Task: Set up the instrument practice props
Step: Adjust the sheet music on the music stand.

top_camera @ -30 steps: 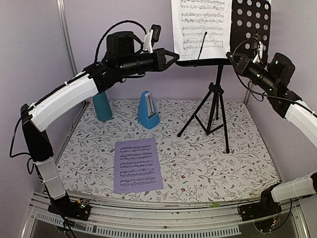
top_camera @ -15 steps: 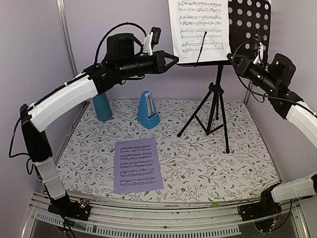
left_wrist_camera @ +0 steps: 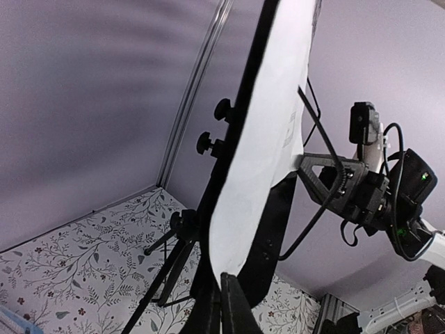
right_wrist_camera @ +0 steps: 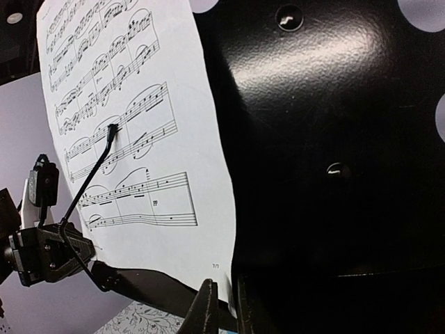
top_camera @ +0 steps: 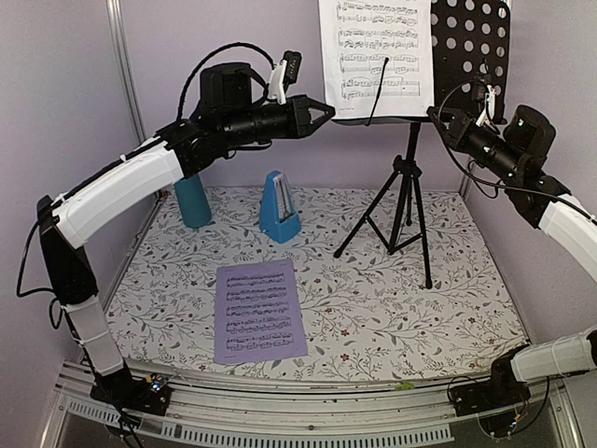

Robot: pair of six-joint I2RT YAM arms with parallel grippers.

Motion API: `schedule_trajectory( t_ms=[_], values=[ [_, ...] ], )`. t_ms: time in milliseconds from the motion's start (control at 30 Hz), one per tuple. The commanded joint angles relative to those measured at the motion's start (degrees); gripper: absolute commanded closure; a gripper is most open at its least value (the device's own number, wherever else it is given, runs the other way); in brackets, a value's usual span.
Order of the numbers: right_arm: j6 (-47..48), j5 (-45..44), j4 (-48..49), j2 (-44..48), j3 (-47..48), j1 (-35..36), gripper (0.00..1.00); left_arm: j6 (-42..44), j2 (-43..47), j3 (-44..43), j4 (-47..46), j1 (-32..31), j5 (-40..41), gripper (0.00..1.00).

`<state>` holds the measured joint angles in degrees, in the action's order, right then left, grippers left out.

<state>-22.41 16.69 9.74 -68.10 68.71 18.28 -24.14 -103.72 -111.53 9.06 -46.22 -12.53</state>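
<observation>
The black music stand stands at the back right, with its perforated tray up high. The white page leans on the tray behind a thin wire arm. My left gripper is shut on the page's lower left corner. My right gripper is at the lower right corner, where its jaws stand slightly apart with the paper's edge loose between them. The lavender page lies flat on the table in front. The blue metronome stands behind it.
A teal cup stands at the back left, under my left arm. The stand's tripod legs spread over the right half of the floral table cover. Lilac walls close in the back and sides.
The white page has shifted slightly down and straightened on the tray. My right jaws have parted a little from the paper's corner. The left gripper has stayed put.
</observation>
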Motion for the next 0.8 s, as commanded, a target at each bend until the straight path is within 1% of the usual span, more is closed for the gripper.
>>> schedule_trajectory(
  t_ms=[0, 67, 200, 233, 333, 400, 533, 600, 633, 733, 767],
  values=[
    [0.75, -1.47, -1.60, 0.84, 0.20, 0.18, 0.85, -0.29, 3.76, 2.79, -1.33, 0.67, 0.30, 0.90],
    [0.92, -1.63, -1.92, 0.92, 2.32, 0.19, 0.83, -0.15, 5.17, 4.60, -2.55, 0.63, 0.86, 0.86],
    [1.12, -2.26, -2.85, 1.24, 2.77, 0.21, 0.82, 0.56, 6.69, 6.06, -3.20, 0.94, 1.94, 0.73],
    [1.11, -2.71, -3.22, 1.33, 2.90, 0.18, 0.82, 0.65, 7.06, 6.39, -3.58, 1.08, 2.10, 0.71],
    [1.57, -3.67, -3.99, 1.76, 3.04, 0.20, 0.75, 1.13, 8.24, 7.58, -4.45, 1.41, 2.80, 0.68],
    [1.90, -4.52, -5.42, 2.12, 3.37, 0.20, 0.67, 1.27, 9.77, 9.74, -5.33, 1.49, 4.36, 0.63],
    [3.36, -6.20, -9.20, 3.59, 3.59, 0.18, 0.39, 1.17, 14.56, 16.46, -7.21, 2.34, 6.94, 0.52],
    [4.00, -6.87, -10.87, 4.49, 3.03, 0.17, 0.29, 0.73, 17.04, 20.24, -7.57, 3.03, 7.69, 0.48],
    [4.18, -6.98, -11.87, 4.92, 2.70, 0.22, 0.25, 0.29, 18.38, 21.99, -7.52, 3.32, 8.35, 0.44],
    [4.43, -7.13, -14.71, 6.53, 1.17, 0.17, 0.14, -1.37, 22.35, 28.09, -7.01, 4.30, 9.96, 0.39],
    [4.33, -6.92, -15.34, 7.24, -0.08, 0.16, 0.12, -2.04, 24.23, 30.33, -6.60, 4.54, 10.70, 0.36]
  ],
)
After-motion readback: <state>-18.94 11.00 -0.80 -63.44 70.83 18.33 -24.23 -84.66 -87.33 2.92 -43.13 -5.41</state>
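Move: The left fingers hold the lower left corner of the sheet music, whose middle lies about 10 cm right, 4 cm ahead and 13 cm up. The right fingers are at its lower right corner, with its middle about 11 cm left, 4 cm ahead and 13 cm up. From the left hand, the page holder's middle is level ahead, about 10 cm right and 5 cm up; the stand's ledge is centred about 18 cm right, 1 cm ahead and 3 cm below. Both hands open off the sheet's lower corners, left withdrawing about 9 cm left, right nearly 3 cm back-right. ##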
